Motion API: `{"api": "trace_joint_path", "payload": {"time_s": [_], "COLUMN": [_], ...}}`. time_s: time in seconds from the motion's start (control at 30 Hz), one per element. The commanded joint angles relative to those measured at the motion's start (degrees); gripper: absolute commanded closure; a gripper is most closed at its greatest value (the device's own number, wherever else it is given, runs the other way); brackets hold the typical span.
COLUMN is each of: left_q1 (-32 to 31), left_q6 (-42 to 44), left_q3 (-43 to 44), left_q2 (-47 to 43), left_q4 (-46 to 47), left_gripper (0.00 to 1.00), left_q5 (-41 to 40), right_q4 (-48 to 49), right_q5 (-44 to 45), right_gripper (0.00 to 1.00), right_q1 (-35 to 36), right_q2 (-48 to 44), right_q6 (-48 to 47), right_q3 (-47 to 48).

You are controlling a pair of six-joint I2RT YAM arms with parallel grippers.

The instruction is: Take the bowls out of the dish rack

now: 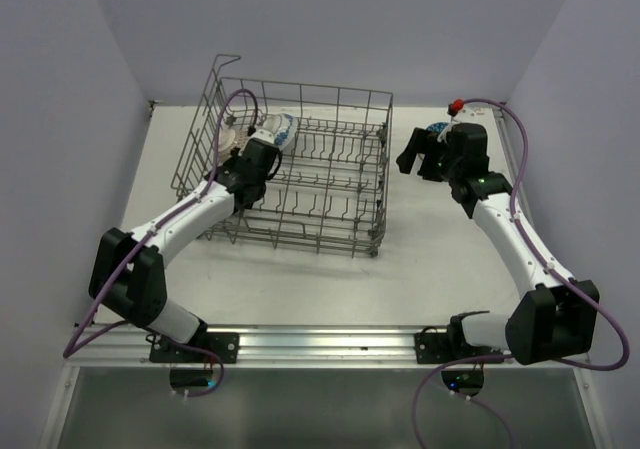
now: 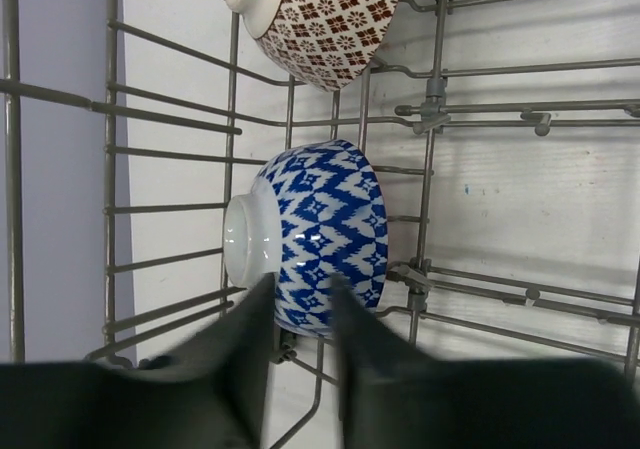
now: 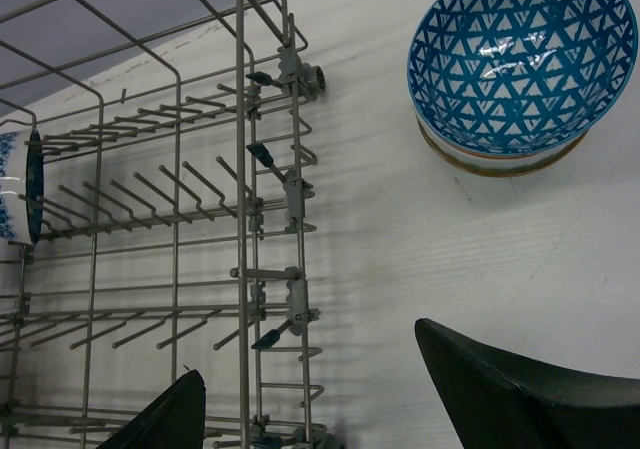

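Observation:
The grey wire dish rack point(image 1: 340, 169) stands left of centre on the table. At its back left end, a blue-and-white patterned bowl point(image 2: 320, 234) stands on its side between the tines, foot to the left. A red-brown patterned bowl point(image 2: 325, 14) stands beyond it. My left gripper point(image 2: 300, 287) is inside the rack point(image 1: 264, 149), its fingers a little apart against the blue-and-white bowl's outer wall, holding nothing. My right gripper point(image 3: 308, 354) point(image 1: 418, 157) is wide open and empty over the table, right of the rack. A blue triangle-patterned bowl point(image 3: 515, 54) sits stacked on another bowl beyond it.
The rack's raised wire handle point(image 1: 225, 64) is at its back left corner. The rack's right wall point(image 3: 245, 219) is close to the right gripper's left finger. The stacked bowls point(image 1: 437, 131) sit at the table's back right, near the purple wall.

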Motion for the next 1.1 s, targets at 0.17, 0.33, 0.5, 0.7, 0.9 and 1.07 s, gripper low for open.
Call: {"api": "trace_joint_path", "payload": {"time_s": [0.17,0.33,0.5,0.7,0.9,1.07], "left_q1": [-0.34,-0.34,-0.34,-0.25,-0.25,0.1], "left_q6": [-0.8,0.08,1.05,1.05,0.34,0.7], "left_q3": [-0.1,-1.51,-3.0,-4.85,-6.43,-7.05], "left_q2": [-2.76,-1.62,1.28,3.3,5.15,5.15], "left_q4": [2.1,2.97,5.09,7.46,8.51,9.92], "left_gripper": [0.17,0.0,0.0,0.0,0.0,0.03], "left_q5": [1.27,-0.14,-3.21,-7.52,-9.72,-11.21], "right_q4": [2.05,2.14,2.23,2.4,2.58,2.58], "right_q5": [-0.65,-0.74,-0.74,-0.83,-0.65,-0.65], "right_gripper": [0.08,0.08,0.08,0.08,0.08,0.08], "right_q1": [-0.27,-0.36,-0.35,-0.36,-0.35,-0.27], "right_q2": [-0.06,0.29,0.56,0.73,0.99,1.26], "right_q6": [0.01,0.1,0.1,0.19,0.19,0.27], "right_q3": [0.07,0.07,-0.01,-0.1,-0.1,-0.19]}}
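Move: The blue zigzag bowl I go for sits on its side in the rack's near left part, about 7 cm below my left hand, some 2 cm ahead and 2 cm to its left. The brown-patterned bowl stands about 12 cm farther out than that bowl and 2 cm to its right; the blue-and-white bowl is some 15 cm ahead of my left hand and 10 cm right. From my right hand the zigzag bowl lies about 45 cm left, level ahead, 14 cm lower. I spread my left hand's nearly shut fingers wide while hovering over the zigzag bowl, then lower the hand about 4 cm towards it, easing a centimetre left and rolling its left side up some 5 degrees. That brings the open fingers down astride the bowl, one on the foot side and one on the rim side, not closing yet. ##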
